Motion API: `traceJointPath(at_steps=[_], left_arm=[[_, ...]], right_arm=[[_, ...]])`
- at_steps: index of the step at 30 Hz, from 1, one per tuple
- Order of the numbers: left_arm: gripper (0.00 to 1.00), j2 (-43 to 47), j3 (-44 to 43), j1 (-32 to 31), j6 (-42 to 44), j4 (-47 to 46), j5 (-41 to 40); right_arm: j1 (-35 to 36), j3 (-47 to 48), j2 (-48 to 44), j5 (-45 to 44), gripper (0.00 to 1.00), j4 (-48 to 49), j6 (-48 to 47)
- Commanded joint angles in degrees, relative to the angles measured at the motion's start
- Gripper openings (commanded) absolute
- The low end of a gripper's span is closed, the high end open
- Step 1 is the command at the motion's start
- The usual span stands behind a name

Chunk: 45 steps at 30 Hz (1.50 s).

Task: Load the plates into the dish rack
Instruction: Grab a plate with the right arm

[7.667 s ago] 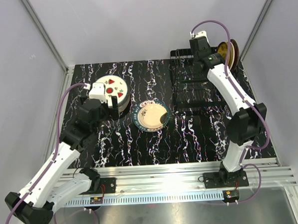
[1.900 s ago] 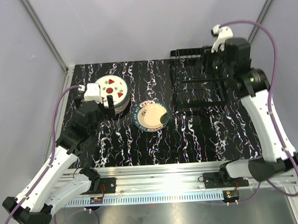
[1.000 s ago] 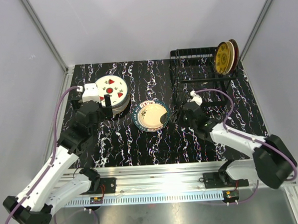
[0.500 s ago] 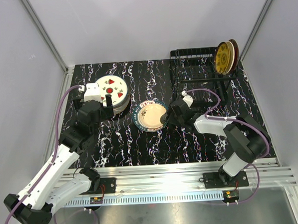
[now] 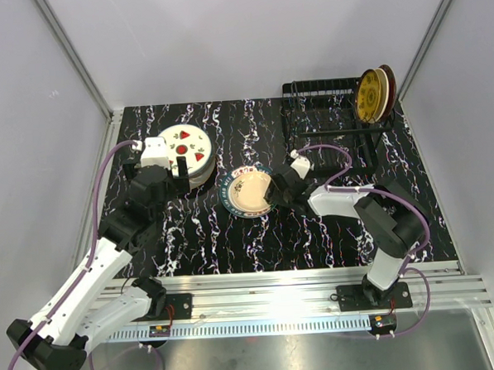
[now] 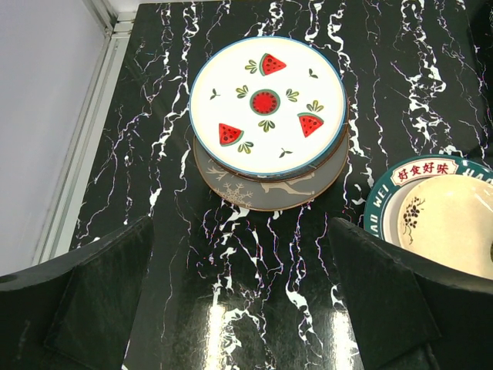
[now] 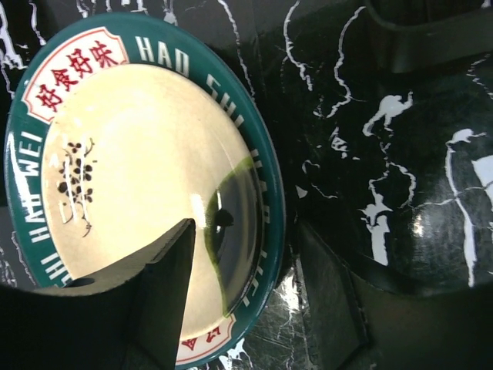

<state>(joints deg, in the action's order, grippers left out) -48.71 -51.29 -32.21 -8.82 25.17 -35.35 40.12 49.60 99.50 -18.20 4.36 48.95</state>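
Observation:
A teal-rimmed cream plate (image 5: pixel 246 192) (image 7: pixel 139 169) lies flat mid-table. My right gripper (image 5: pixel 272 192) (image 7: pixel 246 231) is low at its right edge, open, one finger over the plate's inside and the other on the table outside the rim. A watermelon plate (image 5: pixel 184 144) (image 6: pixel 266 104) tops a short stack at the left, over a grey, brown-edged plate (image 6: pixel 262 183). My left gripper (image 5: pixel 157 166) (image 6: pixel 239 223) hovers wide open just short of that stack, holding nothing. The black wire dish rack (image 5: pixel 327 139) stands at the back right with three plates (image 5: pixel 373 94) upright at its far right end.
The table is glossy black marble with white veins. An aluminium rail (image 5: pixel 302 281) runs along the near edge. Grey walls enclose the left, back and right sides, close behind the rack.
My right arm has slid left along the table from in front of the rack to the teal-rimmed plate's right edge, and its jaws have widened. The left arm has barely moved.

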Motion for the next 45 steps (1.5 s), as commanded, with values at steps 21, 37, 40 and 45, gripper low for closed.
traceJointPath(at_steps=[21, 37, 40, 45], left_arm=[[0.99, -0.6, -1.27, -0.31, -0.15, -1.44, 2.48], [0.99, -0.33, -1.45, -0.4, -0.23, -1.26, 3.01], [0.99, -0.42, -1.45, -0.4, -0.23, -1.26, 3.18], [0.99, -0.25, -1.36, -0.4, -0.15, -1.26, 3.1]], right_arm=[[1.37, 4.45, -2.12, -8.08, 0.36, -15.17, -2.45], [1.37, 3.75, -5.55, -8.52, 0.29, -18.33, -3.42], [1.37, 3.83, -6.51, -8.96, 0.24, -18.86, -3.95], [1.37, 3.92, -7.57, -9.75, 0.2, -20.0, -4.3]])
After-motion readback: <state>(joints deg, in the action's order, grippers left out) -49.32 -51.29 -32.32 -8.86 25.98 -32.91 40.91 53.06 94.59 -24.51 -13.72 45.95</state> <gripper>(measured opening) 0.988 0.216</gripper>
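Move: The cream plate to be grabbed lies flat with its middle about 5 cm to the right hand's left and 3 cm ahead, some 1 cm below; its near right rim is between the open fingers. The green-rimmed plate is directly under it. The dish rack's middle is some 18 cm ahead and 18 cm right of the hand, the watermelon plate stack about 11 cm ahead and 22 cm left. From the left hand, the cream plate is roughly 18 cm right, 8 cm ahead and 24 cm below. The right fingers close from well open to nearly shut on the cream plate's near right rim, one finger inside over the plate and the other outside, while the hand draws about 4 cm to its right and some 2 cm back. It rolls roughly 10 degrees, its left side dropping, and after dipping slightly at the start it eases up about 1 cm at the end, keeping the rim pinched. ##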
